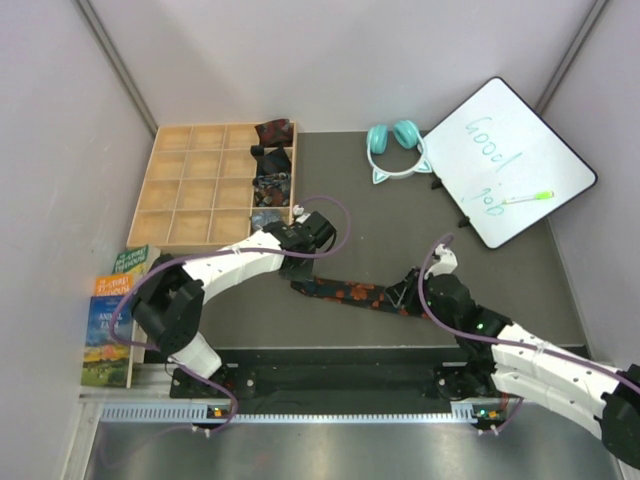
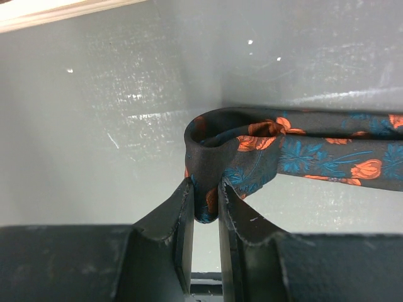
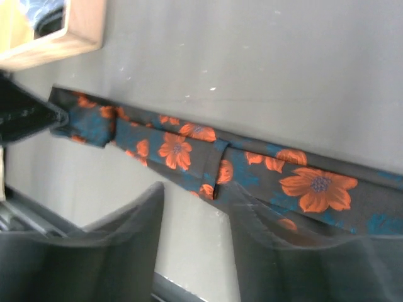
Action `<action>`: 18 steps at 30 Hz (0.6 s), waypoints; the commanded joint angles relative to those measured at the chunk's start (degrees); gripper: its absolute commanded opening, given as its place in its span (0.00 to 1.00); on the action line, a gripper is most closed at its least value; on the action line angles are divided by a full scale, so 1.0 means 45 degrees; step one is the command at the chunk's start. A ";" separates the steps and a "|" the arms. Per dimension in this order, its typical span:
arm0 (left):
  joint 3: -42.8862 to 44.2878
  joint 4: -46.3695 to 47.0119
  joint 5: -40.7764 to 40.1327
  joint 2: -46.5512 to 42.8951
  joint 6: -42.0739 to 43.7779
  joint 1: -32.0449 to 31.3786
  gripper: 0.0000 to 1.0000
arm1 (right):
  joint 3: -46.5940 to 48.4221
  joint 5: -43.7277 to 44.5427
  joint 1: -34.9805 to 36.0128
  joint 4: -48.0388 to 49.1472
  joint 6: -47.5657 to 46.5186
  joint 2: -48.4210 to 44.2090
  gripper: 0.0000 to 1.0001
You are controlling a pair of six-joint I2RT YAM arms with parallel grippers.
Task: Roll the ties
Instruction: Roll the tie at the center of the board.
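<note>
A black tie [image 1: 350,293] with orange flowers and blue leaves lies stretched out on the dark mat between the two arms. My left gripper [image 1: 297,272] is at the tie's left end. In the left wrist view the gripper [image 2: 204,187] is shut on that end, and the tie [image 2: 315,154] curls into a small loop above the fingers and runs off to the right. My right gripper [image 1: 405,296] is at the tie's right part. In the right wrist view the gripper [image 3: 196,189] stands open, with bare mat in the gap, and the tie [image 3: 176,148] lies just beyond the fingertips.
A wooden compartment tray [image 1: 200,185] stands at the back left, with rolled ties [image 1: 273,160] in its right column. Teal cat-ear headphones [image 1: 395,145] and a whiteboard [image 1: 510,160] with a marker [image 1: 527,198] lie at the back right. Books [image 1: 120,315] are stacked at the left.
</note>
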 commanded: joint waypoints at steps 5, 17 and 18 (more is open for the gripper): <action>0.1351 -0.1431 -0.1936 0.0823 -0.0661 -0.0977 0.06 | -0.0328 -0.1229 -0.0087 0.2225 -0.0888 -0.0646 0.99; 0.2287 -0.2232 -0.3166 0.1760 -0.1461 -0.2012 0.05 | -0.0562 0.0721 -0.0087 0.0880 0.0282 -0.1757 0.99; 0.2405 -0.2330 -0.3303 0.1877 -0.1559 -0.2148 0.05 | -0.0640 0.1401 -0.0087 0.0452 0.0767 -0.1992 0.99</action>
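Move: The tie's rolled end is already pinched in my left fingertips, its middle barely 1 cm ahead and 1 cm to the right. From my right hand, that roll lies about 19 cm to the left, level fore and aft, some 4 cm lower. The flat stretch's middle is about 5 cm left of my right hand, 1 cm back and 4 cm below. The tray's near corner is some 7 cm ahead of my left hand and 3 cm to its left. I spread my right fingers from about a third open to fully open while lifting that hand about 3 cm above the flat stretch, its tips tilting up slightly; its small leftward drift partly turns back. Meanwhile my left hand keeps its pinch on the roll, leaning its body over rightward by some 10 degrees so the fingertips point more to the left, and carries the roll a little over 1 cm to the right. ##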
